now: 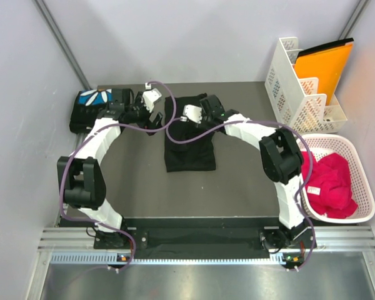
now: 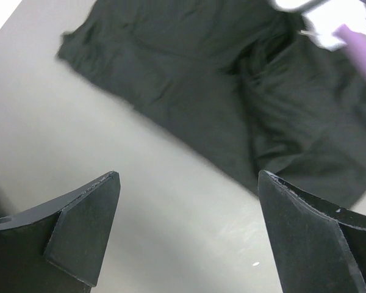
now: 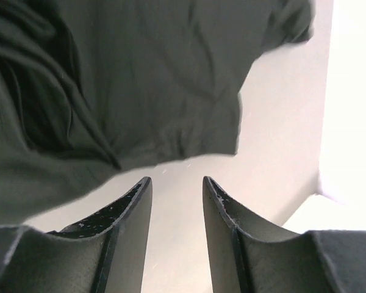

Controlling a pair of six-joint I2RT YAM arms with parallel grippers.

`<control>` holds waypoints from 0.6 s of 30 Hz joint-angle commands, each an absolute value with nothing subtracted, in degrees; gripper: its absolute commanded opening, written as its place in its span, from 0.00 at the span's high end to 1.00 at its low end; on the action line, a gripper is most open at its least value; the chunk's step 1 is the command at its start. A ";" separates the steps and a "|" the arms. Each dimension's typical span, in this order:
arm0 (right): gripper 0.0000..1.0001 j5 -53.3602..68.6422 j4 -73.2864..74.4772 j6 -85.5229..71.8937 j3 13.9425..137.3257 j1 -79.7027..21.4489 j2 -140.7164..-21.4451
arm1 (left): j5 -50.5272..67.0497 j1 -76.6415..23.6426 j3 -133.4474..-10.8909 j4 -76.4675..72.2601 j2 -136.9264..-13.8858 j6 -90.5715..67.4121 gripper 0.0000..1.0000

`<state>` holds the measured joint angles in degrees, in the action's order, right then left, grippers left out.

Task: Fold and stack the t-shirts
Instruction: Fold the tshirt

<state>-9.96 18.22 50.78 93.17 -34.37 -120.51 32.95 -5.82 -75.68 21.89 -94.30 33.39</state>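
Note:
A black t-shirt (image 1: pixel 189 145) lies partly folded in the middle of the dark table (image 1: pixel 237 187). A second t-shirt (image 1: pixel 92 107), folded with a blue print and white petals on top, sits at the far left back corner. My left gripper (image 1: pixel 155 117) hovers just left of the middle shirt. In the left wrist view it (image 2: pixel 188 177) is wide open over bare table, the shirt (image 2: pixel 189 79) ahead of it. My right gripper (image 1: pixel 182 120) is over the shirt's upper part. In the right wrist view it (image 3: pixel 177 180) is open with nothing between its fingers, dark cloth (image 3: pixel 140 91) just beyond.
A white slotted rack (image 1: pixel 297 84) holding an orange folder (image 1: pixel 325 65) stands at the back right. A white basket (image 1: pixel 356 156) with red cloth (image 1: pixel 331 184) sits at the right edge. Grey walls close in the left, back and right. A purple cable (image 1: pixel 187 134) loops across the shirt.

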 commanded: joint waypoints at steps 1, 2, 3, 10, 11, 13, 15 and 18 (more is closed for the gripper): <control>0.61 -0.32 24.58 43.17 98.69 -30.51 -117.43 | 41.47 -8.69 -79.97 26.26 -94.30 34.97 0.01; 0.60 3.39 26.70 41.85 99.83 -28.50 -116.55 | 42.18 -9.40 -80.33 26.98 -94.65 35.15 0.01; 0.60 5.78 29.33 39.23 99.67 -27.26 -114.28 | 41.93 -11.41 -79.81 27.07 -94.75 34.81 0.01; 0.58 9.86 42.09 45.08 98.87 -19.34 -106.96 | 34.12 -19.59 -71.37 19.35 -96.68 34.89 0.01; 0.58 9.15 43.06 45.44 100.97 -17.16 -107.05 | 33.23 -20.56 -70.85 18.38 -97.72 34.81 0.01; 0.58 9.05 45.70 44.30 103.87 -14.43 -107.66 | 29.64 -21.27 -69.09 16.27 -98.70 33.40 0.01; 0.58 9.66 48.33 42.46 108.53 -11.00 -108.46 | 27.78 -21.62 -68.99 15.03 -100.10 32.70 0.01; 0.58 10.11 48.96 41.22 110.39 -8.35 -107.23 | 22.69 -21.80 -69.69 13.19 -101.86 31.90 0.01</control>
<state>8.38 44.91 43.27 106.15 -11.42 -109.86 29.28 -21.89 -69.14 19.57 -101.16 33.41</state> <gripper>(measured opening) 0.421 0.990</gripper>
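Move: The half-folded t-shirt's middle lies about 13 cm to the right of my left hand, 5 cm back and some 15 cm below. The stack of folded shirts is about 20 cm to that hand's left and 3 cm farther out. From my right hand, which hovers by the t-shirt's right edge, the t-shirt's middle is some 9 cm left, 8 cm back and 6 cm below; the white crate stands about 32 cm to its right and 3 cm farther out. I swap hands over the t-shirt: my right hand, fingers still part open, pulls away empty from the right edge, about 16 cm right and 10 cm up towards the crate. My left hand, still wide open, swings about 10 cm right and 6 cm back until it is over the cloth, turning some 15 degrees clockwise, then sinks about 9 cm towards it. ##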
